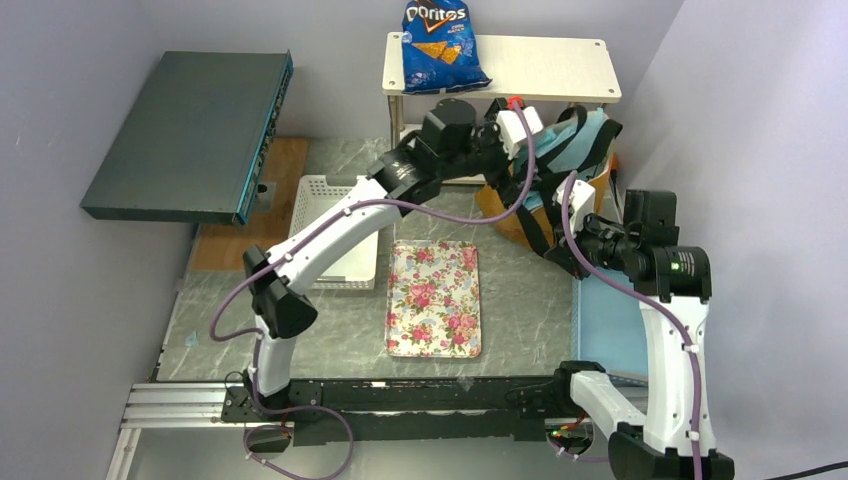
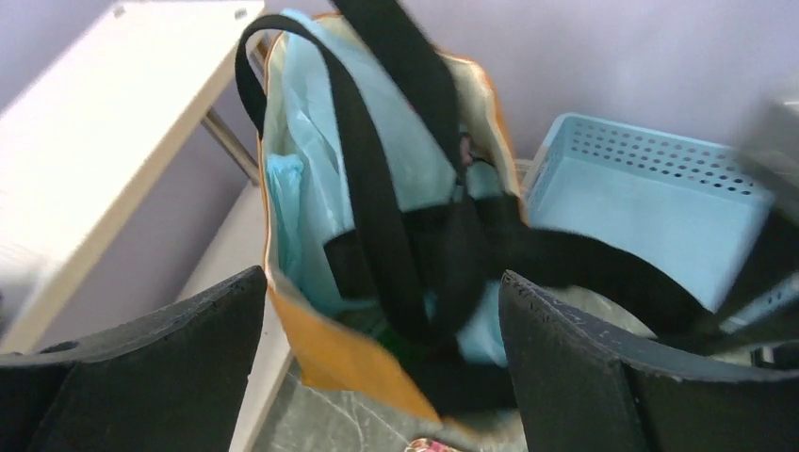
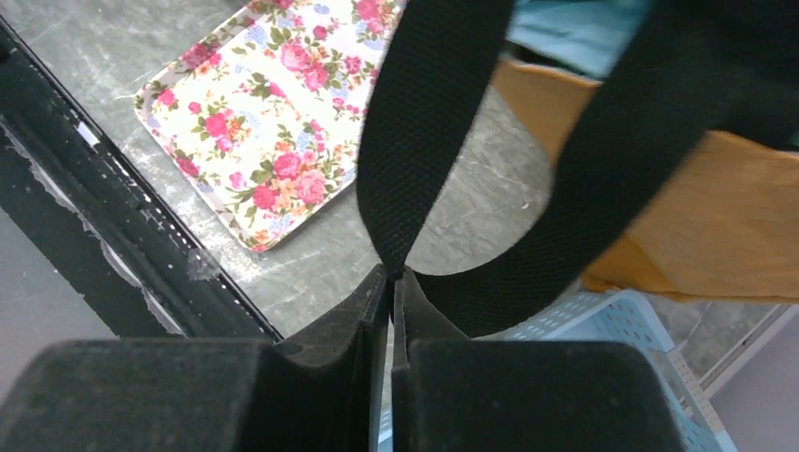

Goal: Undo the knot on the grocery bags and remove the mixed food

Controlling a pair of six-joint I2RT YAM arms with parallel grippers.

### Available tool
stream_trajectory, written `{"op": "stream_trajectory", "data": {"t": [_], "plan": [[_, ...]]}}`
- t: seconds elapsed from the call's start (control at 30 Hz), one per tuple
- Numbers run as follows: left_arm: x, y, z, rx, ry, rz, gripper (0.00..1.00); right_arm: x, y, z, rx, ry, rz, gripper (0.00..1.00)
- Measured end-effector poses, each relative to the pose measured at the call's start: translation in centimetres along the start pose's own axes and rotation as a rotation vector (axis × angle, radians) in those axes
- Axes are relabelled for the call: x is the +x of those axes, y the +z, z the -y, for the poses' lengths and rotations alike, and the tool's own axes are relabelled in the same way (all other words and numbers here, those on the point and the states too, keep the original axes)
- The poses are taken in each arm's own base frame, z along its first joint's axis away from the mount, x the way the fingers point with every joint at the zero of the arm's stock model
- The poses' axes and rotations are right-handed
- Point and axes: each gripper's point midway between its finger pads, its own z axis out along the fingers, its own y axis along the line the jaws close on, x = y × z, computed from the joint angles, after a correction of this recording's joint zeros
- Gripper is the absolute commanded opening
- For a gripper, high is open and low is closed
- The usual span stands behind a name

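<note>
The orange-tan tote (image 1: 503, 212) stands at the back right of the table, its mouth open, with the light-blue plastic bag (image 2: 311, 141) inside it. Black straps (image 2: 372, 188) loop and cross over the mouth; whether they still form the knot I cannot tell. My left gripper (image 2: 382, 282) hangs open just above the tote's rim (image 1: 512, 122), holding nothing. My right gripper (image 3: 393, 271) is shut on one black strap (image 3: 424, 141), pulled out toward the near right (image 1: 556, 256). Of the mixed food only a dark green patch (image 2: 377, 325) shows deep in the tote.
A flowered tray (image 1: 435, 298) lies mid-table, with a white basket (image 1: 318, 195) to its left. A light-blue basket (image 2: 650, 202) sits at the near right, in front of the tote. Behind it, a white shelf (image 1: 545, 65) carries a blue Doritos bag (image 1: 440, 45). A dark flat box (image 1: 190, 135) is at the far left.
</note>
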Motion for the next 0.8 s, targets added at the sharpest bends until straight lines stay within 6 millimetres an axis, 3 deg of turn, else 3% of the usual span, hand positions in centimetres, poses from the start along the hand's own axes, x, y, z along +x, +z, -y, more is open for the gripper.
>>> {"op": "stream_trajectory", "data": {"t": [0.13, 0.27, 0.33, 0.43, 0.5, 0.53, 0.67, 0.8], "plan": [[3.0, 2.6, 0.1, -0.043, -0.078, -0.046, 0.91, 0.1, -0.5, -1.0, 0.007, 0.000, 0.031, 0.09], [5.2, 3.1, -0.8, -0.126, -0.123, -0.099, 0.84, -0.1, -0.8, -1.2, 0.018, 0.007, 0.049, 0.08], [6.5, 2.9, -1.3, -0.158, -0.145, -0.124, 0.65, -0.2, -0.8, -1.1, 0.022, 0.014, 0.054, 0.10], [8.9, 2.1, -1.2, -0.153, -0.198, -0.179, 0.27, -0.4, -0.6, -0.9, 0.024, 0.030, 0.057, 0.17], [9.8, 1.8, -1.5, -0.153, -0.228, -0.200, 0.06, -0.6, -0.6, -0.7, 0.024, 0.040, 0.057, 0.32], [10.0, 1.6, -1.7, -0.151, -0.239, -0.203, 0.00, -0.8, -0.6, -0.6, 0.026, 0.042, 0.057, 0.40], [10.0, 1.3, -2.2, -0.126, -0.274, -0.194, 0.00, -2.2, -1.1, 0.0, 0.041, 0.047, 0.069, 0.67], [10.0, 1.3, -1.2, -0.082, -0.333, -0.194, 0.00, -5.2, -3.1, 0.3, 0.088, 0.011, 0.142, 0.74]]}}
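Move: The left hand hangs open over the bag; the farther left part of the bag's rim that it goes for lies about 4 cm ahead, 3 cm to its right and 8 cm below. The shelf top is some 22 cm ahead, 4 cm left and 8 cm below. The right hand already pinches a black strap at its fingertips; from it that rim is roughly 15 cm ahead, 3 cm left and 6 cm higher, and the blue basket is level with it, 12 cm right and 22 cm below. Lower the left gripper about 9 cm onto the bag's rim, easing some 4 cm forward and rolling the wrist about 20 degrees, then shut the fingers to pinch the orange rim beside the strap. Keep the right hand nearly still on its strap at first; as the left closes, open the right fingers to let the strap go and lift clear, about 6 cm up. ##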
